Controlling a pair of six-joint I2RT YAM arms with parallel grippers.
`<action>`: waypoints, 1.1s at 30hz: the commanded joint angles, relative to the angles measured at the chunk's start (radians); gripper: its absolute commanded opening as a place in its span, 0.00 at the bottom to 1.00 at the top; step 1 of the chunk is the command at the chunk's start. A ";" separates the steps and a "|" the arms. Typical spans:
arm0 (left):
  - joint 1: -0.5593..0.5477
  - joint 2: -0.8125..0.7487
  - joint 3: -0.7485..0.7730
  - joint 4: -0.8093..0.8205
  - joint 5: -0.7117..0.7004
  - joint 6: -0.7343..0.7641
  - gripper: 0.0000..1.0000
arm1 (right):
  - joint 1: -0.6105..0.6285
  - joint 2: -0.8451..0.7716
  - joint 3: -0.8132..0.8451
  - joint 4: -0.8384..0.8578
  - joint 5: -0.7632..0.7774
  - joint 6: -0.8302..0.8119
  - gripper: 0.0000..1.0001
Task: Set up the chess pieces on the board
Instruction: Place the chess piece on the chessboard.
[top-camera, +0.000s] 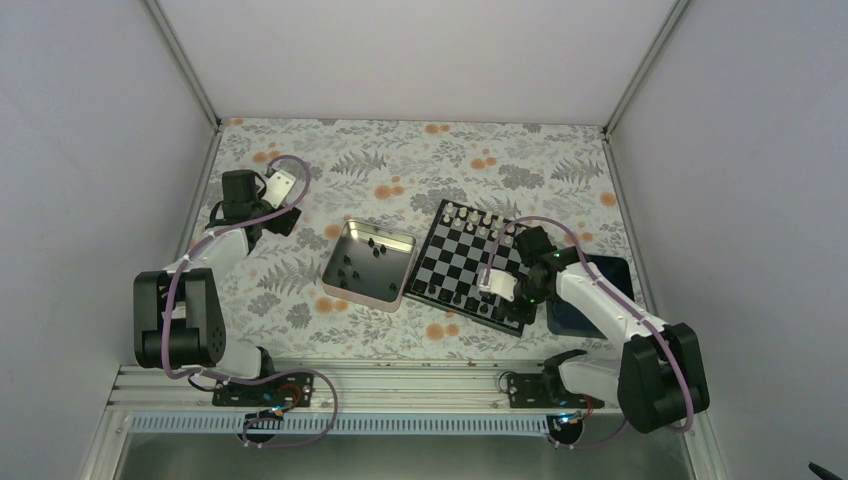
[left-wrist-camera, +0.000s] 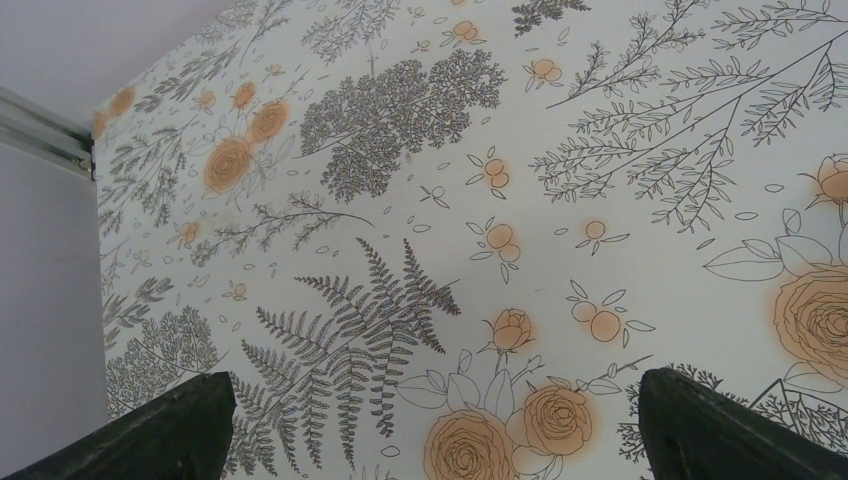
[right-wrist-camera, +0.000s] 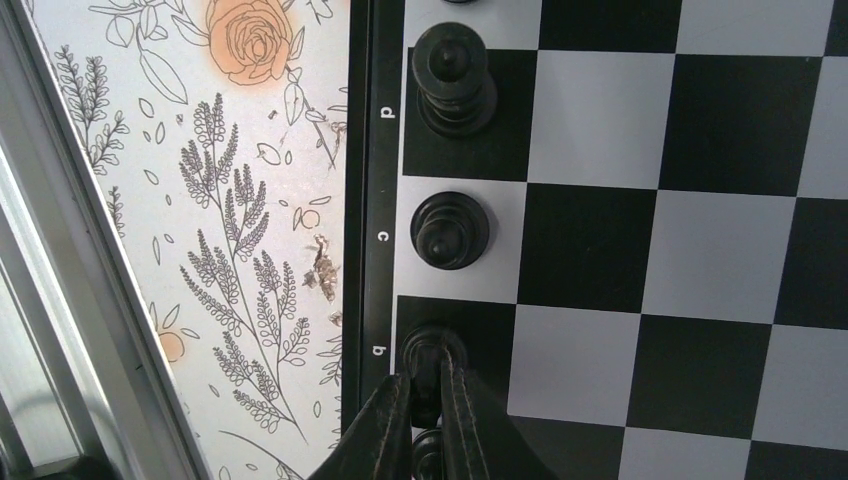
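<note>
The board (top-camera: 462, 262) lies at the table's middle right, its rim (right-wrist-camera: 358, 200) lettered b, c, d in the right wrist view. My right gripper (right-wrist-camera: 428, 392) is shut on a black chess piece (right-wrist-camera: 432, 350) that stands on the dark b square at the near edge. More black pieces stand on the c square (right-wrist-camera: 450, 230) and the d square (right-wrist-camera: 455, 82), and one (right-wrist-camera: 428, 452) shows under the fingers. From above, my right gripper (top-camera: 497, 284) is over the board's near edge. My left gripper (left-wrist-camera: 430, 425) is open over bare floral cloth, far left (top-camera: 283, 208).
A silver tin (top-camera: 365, 297) left of the board holds several loose black pieces (top-camera: 375, 250). White pieces (top-camera: 480, 218) line the board's far row. A dark blue tray (top-camera: 612, 275) sits right of the board, partly under my right arm. A metal rail (right-wrist-camera: 60, 300) runs near.
</note>
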 joint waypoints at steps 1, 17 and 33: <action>-0.004 -0.012 0.007 0.007 0.003 0.008 1.00 | -0.009 -0.019 -0.013 0.017 -0.002 -0.002 0.09; -0.004 -0.012 0.007 0.002 0.012 0.010 1.00 | -0.008 -0.020 0.006 -0.003 0.004 0.016 0.32; -0.004 -0.033 0.006 -0.001 0.021 0.010 1.00 | 0.053 0.042 0.378 -0.041 -0.036 0.099 0.41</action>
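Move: Between the right hand's nearly shut fingers is the black chess piece on its b square at the robot's edge of the board, its middle about 1 cm below the hand point. The black piece on c stands some 3 cm left and 1 cm farther out, the tall one on d about 6 cm left and 2 cm out, and the one on a about 3 cm right and 1 cm nearer. From the left hand, that b piece lies roughly 50 cm right, 24 cm back and 9 cm down. Holding still over the b square at first, the right hand opens its fingers part way and lets go of the black piece, then rises faster and faster, about 8 cm, while drawing forward some 5 cm and slightly left over the board. The fingertips swing forward by about 10 degrees as it leaves. ##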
